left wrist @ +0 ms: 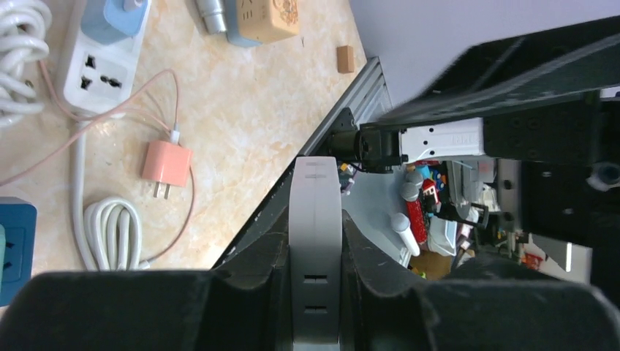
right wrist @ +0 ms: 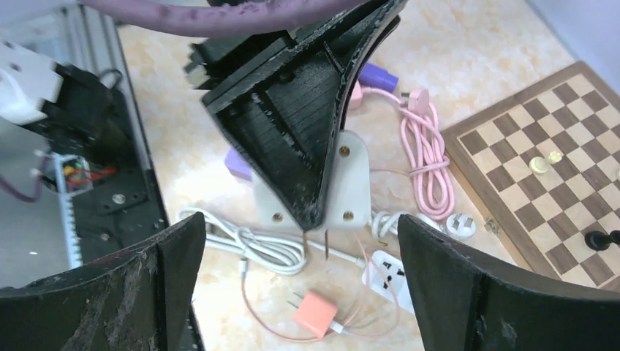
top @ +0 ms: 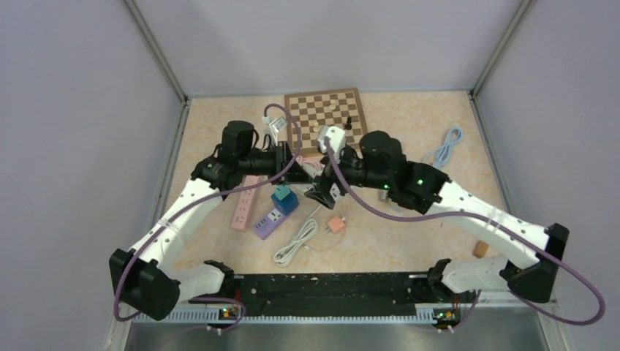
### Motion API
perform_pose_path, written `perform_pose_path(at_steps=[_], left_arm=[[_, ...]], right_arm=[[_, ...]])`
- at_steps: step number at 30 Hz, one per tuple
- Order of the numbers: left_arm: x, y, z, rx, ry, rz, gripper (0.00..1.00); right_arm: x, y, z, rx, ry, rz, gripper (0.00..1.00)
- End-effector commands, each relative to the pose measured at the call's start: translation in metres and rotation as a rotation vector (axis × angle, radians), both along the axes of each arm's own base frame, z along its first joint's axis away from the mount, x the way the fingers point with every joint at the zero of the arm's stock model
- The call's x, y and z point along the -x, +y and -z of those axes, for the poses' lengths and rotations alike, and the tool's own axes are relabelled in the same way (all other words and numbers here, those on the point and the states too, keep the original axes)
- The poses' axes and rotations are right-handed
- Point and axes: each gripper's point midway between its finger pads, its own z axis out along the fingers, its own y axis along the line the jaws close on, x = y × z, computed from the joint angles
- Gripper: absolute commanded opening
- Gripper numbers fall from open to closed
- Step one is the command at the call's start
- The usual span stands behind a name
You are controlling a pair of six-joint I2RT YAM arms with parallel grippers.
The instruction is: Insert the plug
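Observation:
My left gripper (left wrist: 316, 241) is shut on a flat white plug (left wrist: 316, 219) and holds it above the table. In the right wrist view the plug (right wrist: 351, 183) sits between the left gripper's black fingers (right wrist: 292, 131), its two metal prongs pointing down over a white cable. A white power strip (right wrist: 391, 274) with open sockets lies just right of and below the prongs; it also shows in the left wrist view (left wrist: 102, 69). My right gripper (right wrist: 300, 227) is open wide and empty, facing the held plug. In the top view both grippers, left (top: 311, 175) and right (top: 327, 191), meet at mid-table.
An orange charger (right wrist: 316, 313) with a thin pink cord and a coiled white cable (right wrist: 248, 245) lie below the plug. A pink strip (top: 241, 208), a purple strip (top: 269, 223) and a blue cube (top: 285, 199) lie to the left. A chessboard (top: 325, 113) is behind.

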Motion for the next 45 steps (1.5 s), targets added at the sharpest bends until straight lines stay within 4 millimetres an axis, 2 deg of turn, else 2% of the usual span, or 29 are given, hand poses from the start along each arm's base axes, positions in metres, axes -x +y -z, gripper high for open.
perform_pose_path(at_steps=[1,3,6,8,11,13,18,23,28,40,43,44,45], left_arm=[[-0.005,0.003,-0.028,0.051,-0.16,-0.007,0.0],[-0.002,0.005,-0.031,0.055,-0.185,0.004,0.0],[0.005,0.006,-0.039,0.072,-0.246,0.037,0.0],[0.011,0.007,-0.047,0.092,-0.302,0.063,0.0],[0.021,0.008,-0.062,0.131,-0.401,0.098,0.0],[0.027,0.01,-0.07,0.149,-0.453,0.11,0.0],[0.034,0.012,-0.075,0.162,-0.476,0.125,0.0],[0.043,0.01,-0.081,0.197,-0.47,0.168,0.0],[0.052,0.012,-0.083,0.205,-0.489,0.197,0.0],[0.059,0.013,-0.084,0.221,-0.497,0.216,0.0],[0.06,0.013,-0.084,0.226,-0.5,0.221,0.0],[0.06,0.013,-0.084,0.227,-0.501,0.22,0.0],[0.06,0.013,-0.084,0.227,-0.499,0.214,0.0]], right_arm=[[0.017,-0.014,-0.061,-0.239,0.033,-0.01,0.99],[0.022,-0.019,-0.069,-0.317,0.128,-0.046,0.96],[0.015,-0.027,-0.083,-0.422,0.244,-0.072,0.9],[0.016,-0.023,-0.087,-0.442,0.299,-0.113,0.81],[0.013,-0.01,-0.083,-0.42,0.373,-0.156,0.68],[0.013,-0.003,-0.083,-0.41,0.406,-0.189,0.63],[0.019,0.006,-0.091,-0.431,0.431,-0.269,0.61],[0.025,0.01,-0.093,-0.451,0.473,-0.326,0.49],[0.031,0.012,-0.106,-0.511,0.477,-0.383,0.48],[0.028,0.022,-0.089,-0.461,0.51,-0.386,0.37],[0.028,0.026,-0.088,-0.461,0.521,-0.392,0.17],[0.028,0.026,-0.089,-0.464,0.529,-0.392,0.03],[0.028,0.027,-0.09,-0.466,0.536,-0.392,0.0]])
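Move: My left hand still grips the white plug, its middle about 3 cm to the right of that hand and 1 cm lower. About 18 cm below the left hand, the blue cube adapter lies some 8 cm to its left and level; the white power strip is 12 cm to its right and 4 cm farther out. My right hand, already open and clear, has the plug about 4 cm to its left, 2 cm ahead and 1 cm below. I draw my open right hand up and off to the right of the plug, then swing it back left, rolling and turning the wrist some 45 degrees in all while narrowing the fingers, until they pinch the plug's edge beside my left fingers. Meanwhile my left hand keeps its grip, lifting the plug about 7 cm, bringing it back 5 or 6 cm and rolling it. ##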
